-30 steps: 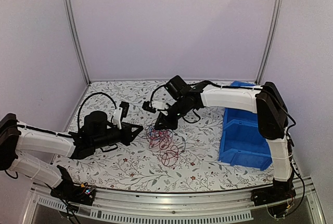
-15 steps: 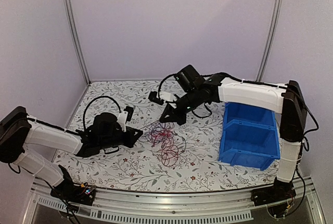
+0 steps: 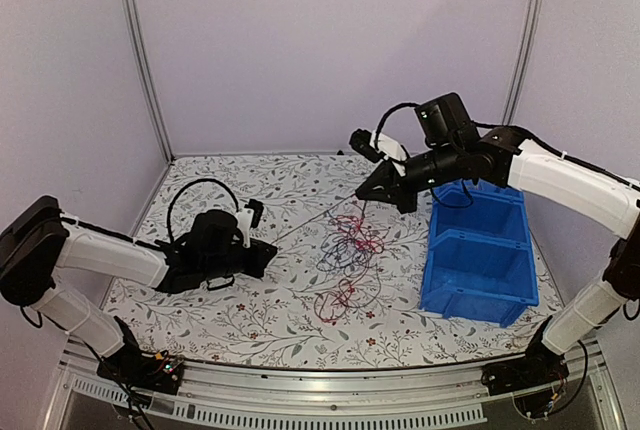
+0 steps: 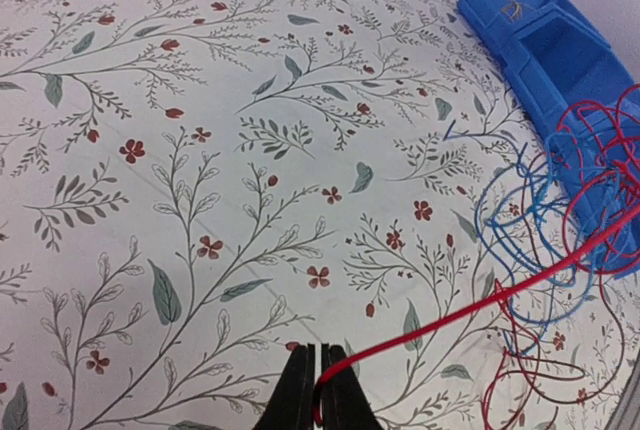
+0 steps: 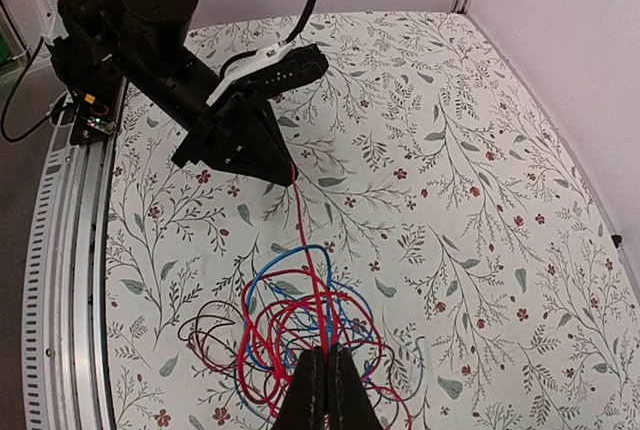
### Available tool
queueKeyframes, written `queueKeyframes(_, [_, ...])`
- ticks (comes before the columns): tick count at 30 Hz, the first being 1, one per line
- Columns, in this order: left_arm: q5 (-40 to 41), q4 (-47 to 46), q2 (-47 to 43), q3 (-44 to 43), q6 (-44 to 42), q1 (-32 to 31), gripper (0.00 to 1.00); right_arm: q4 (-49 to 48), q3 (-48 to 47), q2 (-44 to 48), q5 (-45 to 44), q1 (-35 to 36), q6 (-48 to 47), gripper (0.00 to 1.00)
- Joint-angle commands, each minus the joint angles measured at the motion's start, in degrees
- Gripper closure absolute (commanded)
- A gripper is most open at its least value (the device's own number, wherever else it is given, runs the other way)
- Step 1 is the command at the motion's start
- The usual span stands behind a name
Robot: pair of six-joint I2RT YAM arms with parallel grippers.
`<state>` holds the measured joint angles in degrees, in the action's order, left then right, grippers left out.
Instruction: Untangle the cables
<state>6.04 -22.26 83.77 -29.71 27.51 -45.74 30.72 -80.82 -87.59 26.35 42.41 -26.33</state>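
Observation:
The cables (image 3: 350, 242) are a loose clump of thin red, blue and dark wires, partly lifted off the table. My right gripper (image 3: 364, 193) is raised above them and shut on the top of the clump (image 5: 300, 315). My left gripper (image 3: 268, 255) is low over the table at the left, shut on one red wire (image 4: 450, 320). That wire runs taut from the left gripper (image 4: 320, 390) to the clump (image 4: 560, 210). The right wrist view shows my right gripper (image 5: 325, 360) and the left gripper (image 5: 250, 145) with the red wire between them. A lower loop of wire (image 3: 335, 300) lies on the table.
A blue two-compartment bin (image 3: 478, 255) stands at the right of the floral table; it also shows in the left wrist view (image 4: 560, 45). Metal frame posts (image 3: 140, 55) stand at the back corners. A rail (image 5: 70, 250) runs along the table's near edge.
My right gripper has risen and moved right and back, pulling the clump up and stretching it out. My left gripper has stayed low, holding its red wire, which is now taut.

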Motion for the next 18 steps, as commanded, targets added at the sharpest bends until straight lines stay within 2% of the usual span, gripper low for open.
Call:
queueKeyframes(1, [4.0, 9.9, -1.3, -1.6, -1.0, 0.1, 0.93, -6.7, 5.0, 3.3, 3.6, -1.5, 0.6, 1.0])
queueKeyframes(4, [5.5, 8.9, -5.9, -1.8, -2.8, -3.0, 0.71, -9.6, 8.2, 2.3, 4.9, -1.5, 0.4, 1.0])
queueKeyframes(7, [9.1, 6.8, -11.5, -1.6, -5.3, -6.7, 0.57, -10.2, 9.1, 0.3, 4.2, -1.5, -0.3, 1.0])
queueKeyframes(9, [9.3, 6.4, -14.2, -1.8, -3.8, -7.4, 0.55, -12.1, 10.1, -0.1, 1.8, -1.5, 0.5, 1.0])
queueKeyframes(12, [3.8, 2.8, -15.7, -2.1, -1.2, -7.7, 0.57, -14.5, 12.4, 0.9, 2.1, -1.5, 1.2, 1.0])
queueKeyframes(15, [-1.9, 0.9, -11.6, -5.9, 2.1, -8.4, 0.58, -15.9, 14.0, 1.8, 2.4, -1.5, 2.2, 1.0])
queueKeyframes(18, [-6.9, 3.5, -5.3, -12.1, 4.6, -8.8, 0.59, -16.0, 14.4, 2.0, 2.4, -1.5, 2.0, 1.0])
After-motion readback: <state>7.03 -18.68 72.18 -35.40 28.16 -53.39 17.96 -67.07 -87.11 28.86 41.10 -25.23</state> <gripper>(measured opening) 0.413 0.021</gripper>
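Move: The red-and-blue cable tangle hangs below the right fingers, which pinch red cable: about 15 cm to the left hand's right, level with it forward and some 3 cm lower, and about 18 cm below the right hand, 2 cm back and 2 cm left. Its loose red loops sit about 8 cm back and 15 cm right of the left hand, 7 cm down. The blue bins' middle is some 28 cm right, 4 ahead and 22 below the right hand. The left fingers let go of the red strand stretched taut between the hands, opening a bit under halfway. After a tiny dip the left hand lifts some 10 cm, easing back about 3 cm and then right about 4 cm, tilting up about 15 degrees and coming nearer the right gripper. The right hand keeps its pinch on the red cable and sinks about 6 cm. ##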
